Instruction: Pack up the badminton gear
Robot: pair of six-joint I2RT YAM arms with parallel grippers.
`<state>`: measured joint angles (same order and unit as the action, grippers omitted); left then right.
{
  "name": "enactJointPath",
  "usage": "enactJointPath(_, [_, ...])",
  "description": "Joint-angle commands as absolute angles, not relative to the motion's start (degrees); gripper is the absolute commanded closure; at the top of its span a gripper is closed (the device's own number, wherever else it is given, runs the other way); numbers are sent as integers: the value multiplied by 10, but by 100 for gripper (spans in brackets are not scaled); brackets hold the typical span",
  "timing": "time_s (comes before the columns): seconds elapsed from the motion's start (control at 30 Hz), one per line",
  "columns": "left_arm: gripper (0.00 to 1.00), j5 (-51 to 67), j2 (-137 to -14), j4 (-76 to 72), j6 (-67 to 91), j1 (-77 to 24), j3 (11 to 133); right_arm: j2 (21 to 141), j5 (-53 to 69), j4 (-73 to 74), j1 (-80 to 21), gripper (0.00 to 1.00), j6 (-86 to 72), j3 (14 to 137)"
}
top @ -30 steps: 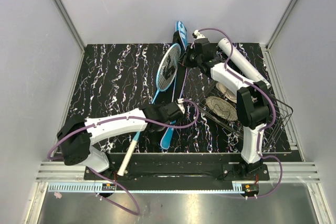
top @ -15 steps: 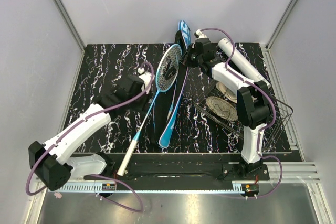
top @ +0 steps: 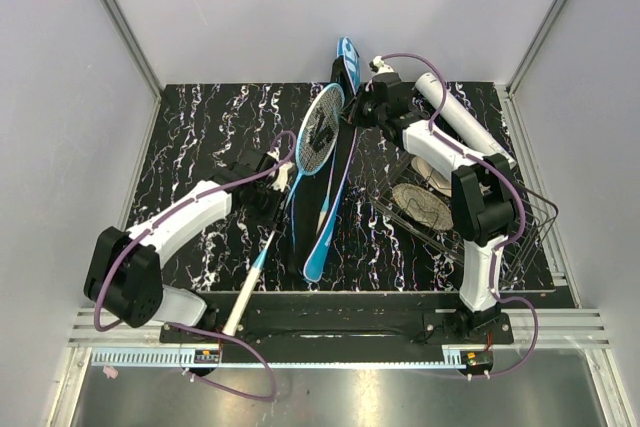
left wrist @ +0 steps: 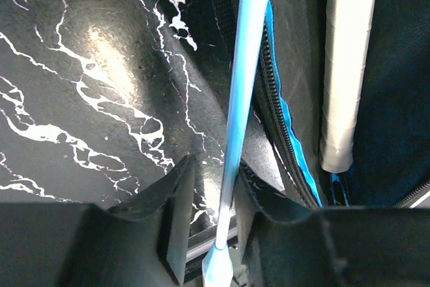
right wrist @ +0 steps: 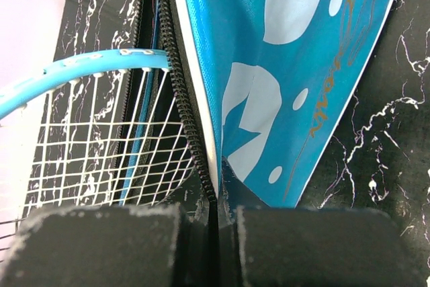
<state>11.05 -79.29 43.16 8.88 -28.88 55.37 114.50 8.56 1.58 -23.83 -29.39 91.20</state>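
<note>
A light-blue racket lies slanted on the marble table, its head (top: 322, 129) against the open blue cover (top: 330, 197) and its white handle (top: 245, 297) toward the near edge. My left gripper (top: 277, 187) straddles its thin blue shaft (left wrist: 245, 85). In the left wrist view the left gripper (left wrist: 213, 166) is open, with a gap on the shaft's left side. A second white handle (left wrist: 348, 65) lies inside the cover. My right gripper (right wrist: 218, 210) is shut on the cover's zipped edge (right wrist: 195, 132) and holds the flap (right wrist: 295, 65) up. A white tube (top: 455, 117) lies at the back right.
A black wire basket (top: 520, 222) stands at the right beside the right arm, with round woven discs (top: 420, 205) in it. The racket head (right wrist: 87, 132) leans against the cover's opening. Grey walls close in the table on three sides.
My left gripper left the lower part of the cover, swung up and left, opened, and now sits over the racket's shaft. The right gripper and cover flap have not moved.
</note>
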Motion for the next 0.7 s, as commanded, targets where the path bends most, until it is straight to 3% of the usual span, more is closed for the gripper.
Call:
enactJointPath(0.0, [71, 130, -803, 414, 65, -287, 548, 1109, 92, -51, -235, 100, -296, 917])
enactJointPath(0.07, [80, 125, -802, 415, 53, -292, 546, 1108, 87, -50, -236, 100, -306, 916])
enactJointPath(0.1, [93, 94, -795, 417, 48, -297, 548, 1109, 71, -50, -235, 100, -312, 917])
enactJointPath(0.17, [99, 69, -784, 420, 43, -315, 557, 1105, 50, -39, -235, 100, -332, 916])
enactJointPath(0.47, [100, 26, -826, 538, 76, -350, 646, 1101, -39, -34, -240, 100, -294, 912])
enactJointPath(0.67, [100, 163, -880, 547, 51, -349, 709, 1073, -5, -96, -257, 100, -264, 851])
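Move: Between the left hand's still-open fingers runs the racket's shaft, right at the hand point. From that hand the racket head is about 21 cm ahead, 10 cm right and 5 cm higher; the bag's middle is 14 cm ahead, 12 cm right and 1 cm lower. The right hand already pinches the bag's rim; from it the racket head is 3 cm back, 7 cm left and 4 cm lower. Closing on the racket's shaft while sinking barely 1 cm, the left fingers pinch it, then the hand lifts it about 2 cm, easing back 1 cm and rolling some 8 degrees, its left side rising. The right hand keeps its pinch on the bag's rim and, from midway, pulls it about 2 cm to the right and 1 cm forward while turning clockwise. ##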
